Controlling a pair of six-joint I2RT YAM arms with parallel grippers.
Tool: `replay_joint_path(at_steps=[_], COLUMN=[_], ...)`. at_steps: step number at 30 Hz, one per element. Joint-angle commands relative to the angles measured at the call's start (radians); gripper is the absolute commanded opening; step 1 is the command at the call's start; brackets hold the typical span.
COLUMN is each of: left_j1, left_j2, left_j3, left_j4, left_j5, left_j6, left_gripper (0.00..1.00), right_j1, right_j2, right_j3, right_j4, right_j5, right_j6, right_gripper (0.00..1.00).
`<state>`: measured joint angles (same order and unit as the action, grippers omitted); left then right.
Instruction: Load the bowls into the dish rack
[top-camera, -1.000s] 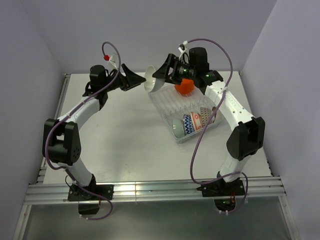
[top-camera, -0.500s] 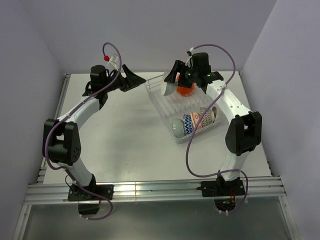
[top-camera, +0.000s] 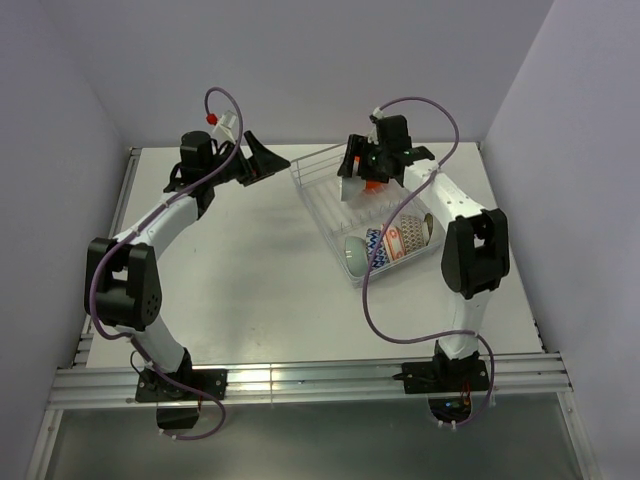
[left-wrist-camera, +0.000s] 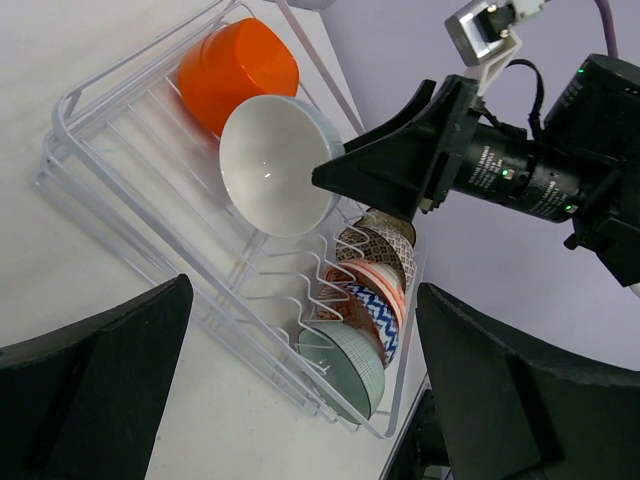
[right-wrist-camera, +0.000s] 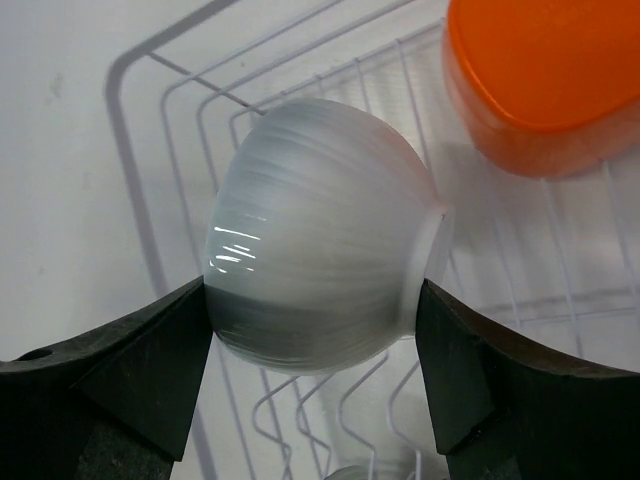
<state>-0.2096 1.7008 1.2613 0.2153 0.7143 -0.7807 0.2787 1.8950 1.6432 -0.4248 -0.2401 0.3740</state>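
Note:
My right gripper (right-wrist-camera: 315, 300) is shut on a white bowl (right-wrist-camera: 320, 260), one finger at its rim, the other at its base. The bowl (top-camera: 352, 185) hangs on its side over the far end of the clear dish rack (top-camera: 305, 195), close to the orange-red bowl (top-camera: 374, 184) standing there. Its hollow (left-wrist-camera: 275, 165) faces my left arm. A pale teal bowl (left-wrist-camera: 350, 365) and several patterned bowls (left-wrist-camera: 375, 280) stand on edge at the rack's near end. My left gripper (top-camera: 275, 158) hovers left of the rack, open, with nothing between its fingers.
Bare prongs (left-wrist-camera: 270, 270) run along the middle of the rack between the orange-red bowl and the patterned ones. Pale walls close in the table at the back and on both sides. My right arm's purple cable (top-camera: 375, 270) loops down beside the rack's near end.
My right gripper has carried the white bowl right and down, to the rack's far end beside the orange-red bowl. My left gripper has opened wider; its arm has barely moved.

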Motion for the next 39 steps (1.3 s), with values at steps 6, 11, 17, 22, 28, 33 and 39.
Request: replay_joint_path(at_steps=[6, 11, 17, 22, 28, 33, 39], left_j1=[0.018, 0.038, 0.062, 0.073, 0.082, 0.091, 0.102], left_j2=[-0.044, -0.053, -0.053, -0.050, -0.052, -0.058, -0.059], left_j3=[-0.003, -0.017, -0.028, -0.026, -0.031, -0.033, -0.033], left_j4=[0.006, 0.009, 0.013, 0.013, 0.015, 0.007, -0.004], left_j5=[-0.019, -0.013, -0.004, 0.004, 0.008, 0.010, 0.016], left_j6=[0.034, 0.026, 0.014, 0.011, 0.006, 0.009, 0.014], left_gripper=[0.99, 0.99, 0.99, 1.00, 0.99, 0.99, 1.00], right_j1=[0.016, 0.027, 0.062, 0.105, 0.162, 0.181, 0.200], right_j2=[0.044, 0.055, 0.070, 0.087, 0.113, 0.136, 0.196], right_j3=[0.063, 0.060, 0.073, 0.093, 0.107, 0.075, 0.145], right_j4=[0.021, 0.034, 0.021, 0.008, 0.023, 0.115, 0.113], right_j5=[0.151, 0.220, 0.292, 0.366, 0.490, 0.532, 0.590], right_j6=[-0.125, -0.167, -0.231, -0.291, -0.363, -0.455, -0.506], right_gripper=[0.00, 0.00, 0.00, 0.00, 0.00, 0.00, 0.00])
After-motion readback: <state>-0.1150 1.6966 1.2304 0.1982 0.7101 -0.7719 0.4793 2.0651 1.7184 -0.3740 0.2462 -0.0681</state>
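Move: The white bowl, already gripped in the right hand, is bound for the free spot by the rack's far end, about 3 cm ahead, 2 cm left and 6 cm below that hand. Beside the spot stands the orange bowl, roughly 5 cm ahead of the hand, 5 cm right and 6 cm down; the green bowl is about 17 cm back, 1 cm left and 7 cm below. From the empty left hand the spot lies some 6 cm ahead, 18 cm right and 14 cm below. The white bowl, still pinched by the right hand, is lowered about 5 cm into the rack's far end, drifting a little right first, then back left and finally forward beside the orange bowl. Meanwhile the wrist rolls some 35 degrees, its left side dipping. The open, empty left hand withdraws about 4 cm to the left, away from the rack. ##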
